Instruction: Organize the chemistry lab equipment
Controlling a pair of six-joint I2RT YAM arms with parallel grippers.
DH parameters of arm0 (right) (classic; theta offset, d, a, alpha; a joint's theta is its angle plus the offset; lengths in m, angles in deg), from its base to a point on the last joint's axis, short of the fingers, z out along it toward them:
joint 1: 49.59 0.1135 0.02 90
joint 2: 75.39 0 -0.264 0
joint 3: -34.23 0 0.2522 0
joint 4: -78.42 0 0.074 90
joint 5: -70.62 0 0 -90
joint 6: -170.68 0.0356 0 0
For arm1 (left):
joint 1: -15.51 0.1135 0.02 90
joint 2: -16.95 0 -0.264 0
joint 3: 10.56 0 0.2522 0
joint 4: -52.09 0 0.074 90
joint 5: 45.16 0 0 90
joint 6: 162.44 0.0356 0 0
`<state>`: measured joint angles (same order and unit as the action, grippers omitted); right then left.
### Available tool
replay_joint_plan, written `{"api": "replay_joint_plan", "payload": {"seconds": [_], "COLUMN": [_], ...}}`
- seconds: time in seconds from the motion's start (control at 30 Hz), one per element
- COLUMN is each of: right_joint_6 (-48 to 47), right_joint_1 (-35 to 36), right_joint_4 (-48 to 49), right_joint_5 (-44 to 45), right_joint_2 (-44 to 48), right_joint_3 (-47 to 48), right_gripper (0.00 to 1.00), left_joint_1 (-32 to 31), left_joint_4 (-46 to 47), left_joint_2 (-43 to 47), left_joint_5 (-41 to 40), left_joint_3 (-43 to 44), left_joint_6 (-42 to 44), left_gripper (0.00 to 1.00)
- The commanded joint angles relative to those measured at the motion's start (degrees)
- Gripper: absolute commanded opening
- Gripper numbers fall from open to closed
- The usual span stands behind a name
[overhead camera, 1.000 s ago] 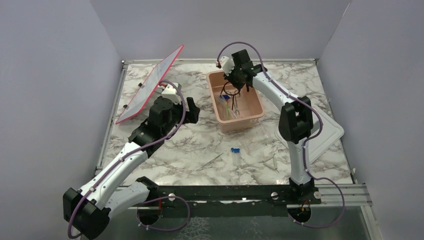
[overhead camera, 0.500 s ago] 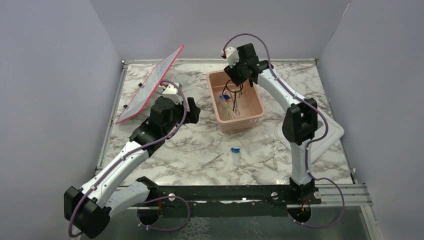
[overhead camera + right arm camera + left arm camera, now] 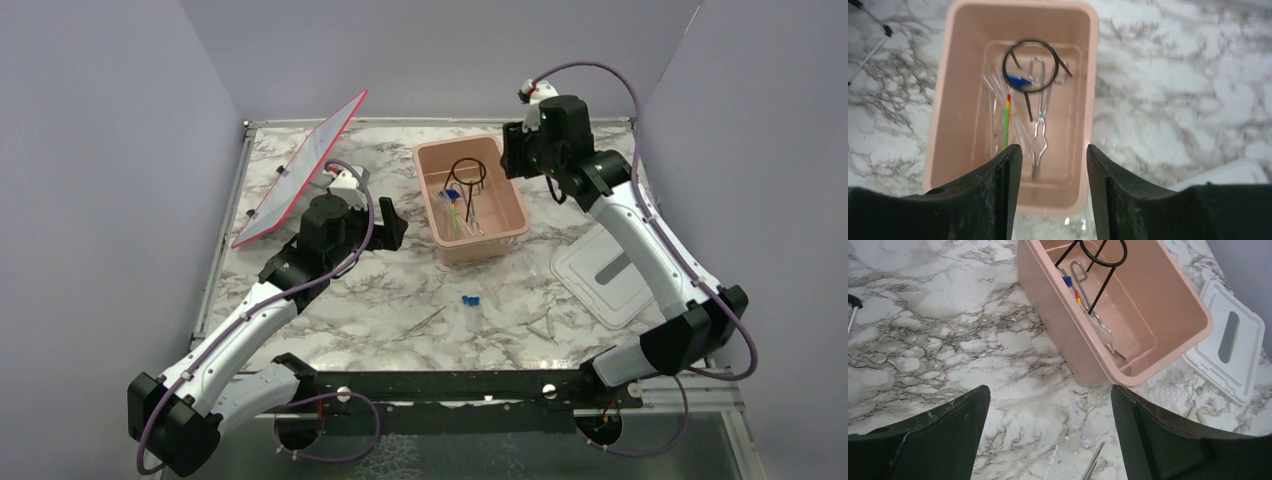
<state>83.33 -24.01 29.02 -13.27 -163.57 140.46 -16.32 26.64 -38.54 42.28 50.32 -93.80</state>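
The black wire ring stand [image 3: 467, 172] [image 3: 1030, 65] lies inside the pink tub [image 3: 480, 240] [image 3: 963, 75]. With it are metal tongs [image 3: 1040, 120], a green-yellow stick [image 3: 1006, 122], a blue-capped tube [image 3: 1018, 80] and clear pipettes. My right gripper [image 3: 510, 158] [image 3: 1053, 148] hovers open and empty over the tub's right rim. On the marble in front lie blue-capped tubes [image 3: 470, 300], metal tweezers [image 3: 425, 322] [image 3: 1093, 467] and a clay triangle of ceramic tubes on wire [image 3: 545, 325]. My left gripper [image 3: 392, 222] [image 3: 1049, 390] hangs wide open and empty above the table, left of the tub [image 3: 1058, 325].
The white lid [image 3: 610, 280] [image 3: 1228, 340] lies flat to the right of the tub. A red-edged panel [image 3: 300, 170] leans tilted at the back left, beside my left arm. Grey walls enclose the table on three sides.
My right gripper opened, left the ring stand in the tub and drew back up and to the right, its arm swinging outward. The left arm barely moved.
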Motion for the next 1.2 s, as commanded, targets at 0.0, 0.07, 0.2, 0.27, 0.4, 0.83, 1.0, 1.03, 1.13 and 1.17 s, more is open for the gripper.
{"api": "replay_joint_plan", "payload": {"seconds": [0.0, 0.07, 0.2, 0.27, 0.4, 0.83, 1.0, 1.03, 1.13, 1.17], "right_joint_6": [13.69, 16.47, 21.5, 25.46, 31.6, 53.58, 60.97, 62.04, 63.21, 63.23], "right_joint_1": [0.13, 0.1, 0.08, 0.08, 0.09, 0.08, 0.08, 0.08, 0.08, 0.09], "right_joint_4": [-10.05, -13.04, -18.03, -20.2, -21.79, -17.35, -16.74, -16.45, -15.85, -15.72], "right_joint_5": [8.32, 11.0, 13.34, 14.06, 13.36, 14.51, 14.75, 14.7, 14.81, 14.56], "right_joint_2": [9.68, 14.08, 21.75, 24.31, 28.64, 28.26, 28.06, 28.02, 27.21, 26.74], "right_joint_3": [-10.26, -14.68, -21.88, -25.15, -32.56, -46.6, -52.34, -53.23, -54.71, -54.97], "right_gripper": [0.55, 0.55, 0.55, 0.55, 0.55, 0.55, 0.55, 0.55, 0.54, 0.52], "left_joint_1": [0.17, 0.18, 0.11, 0.16, 0.12, 0.11, 0.11, 0.11, 0.11, 0.11], "left_joint_4": [1.54, 1.88, 2.11, 2.27, 2.59, 3.32, 3.16, 3.16, 2.99, 2.98], "left_joint_2": [1.74, 2.41, 3.17, 3.38, 3.37, 1.33, 1.35, 1.37, 1.27, 1.26], "left_joint_5": [2.56, 3.37, 5.48, 7.25, 11.65, 14.26, 14.02, 13.85, 13.34, 13.19], "left_joint_3": [1.33, 1.04, 0.17, -0.59, -2.38, -4.11, -4.63, -4.65, -4.72, -4.75], "left_joint_6": [-1.47, -1.38, -2.0, -2.72, -3.97, -5.59, -5.49, -5.33, -5.18, -5.18], "left_gripper": [0.93, 0.93, 0.93, 0.93, 0.92, 0.9, 0.9, 0.91, 0.91, 0.91]}}
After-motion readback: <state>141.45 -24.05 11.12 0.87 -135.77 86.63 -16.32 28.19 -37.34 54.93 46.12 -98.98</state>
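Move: The three pale sticks I am going for lie about 25 cm back, 10 cm to the right and 28 cm below my right hand. The blue-capped tubes are some 22 cm back and 5 cm left; the clear tray is about 13 cm back and 5 cm right; the white lid is 12 cm back and 26 cm right, all at table height. From my left hand, the sticks are about 13 cm back, 28 cm right and 22 cm down. I swing my empty right hand away from the bin, back towards myself about 23 cm, as far down, and some 12 cm right, to close above the pale sticks. On the way my wrist tips down and turns clockwise, some 50 degrees in all, fingers staying half open. My left hand, wide open and empty, eases about 3 cm back and 3 cm right, rising briefly and then sinking a little. ##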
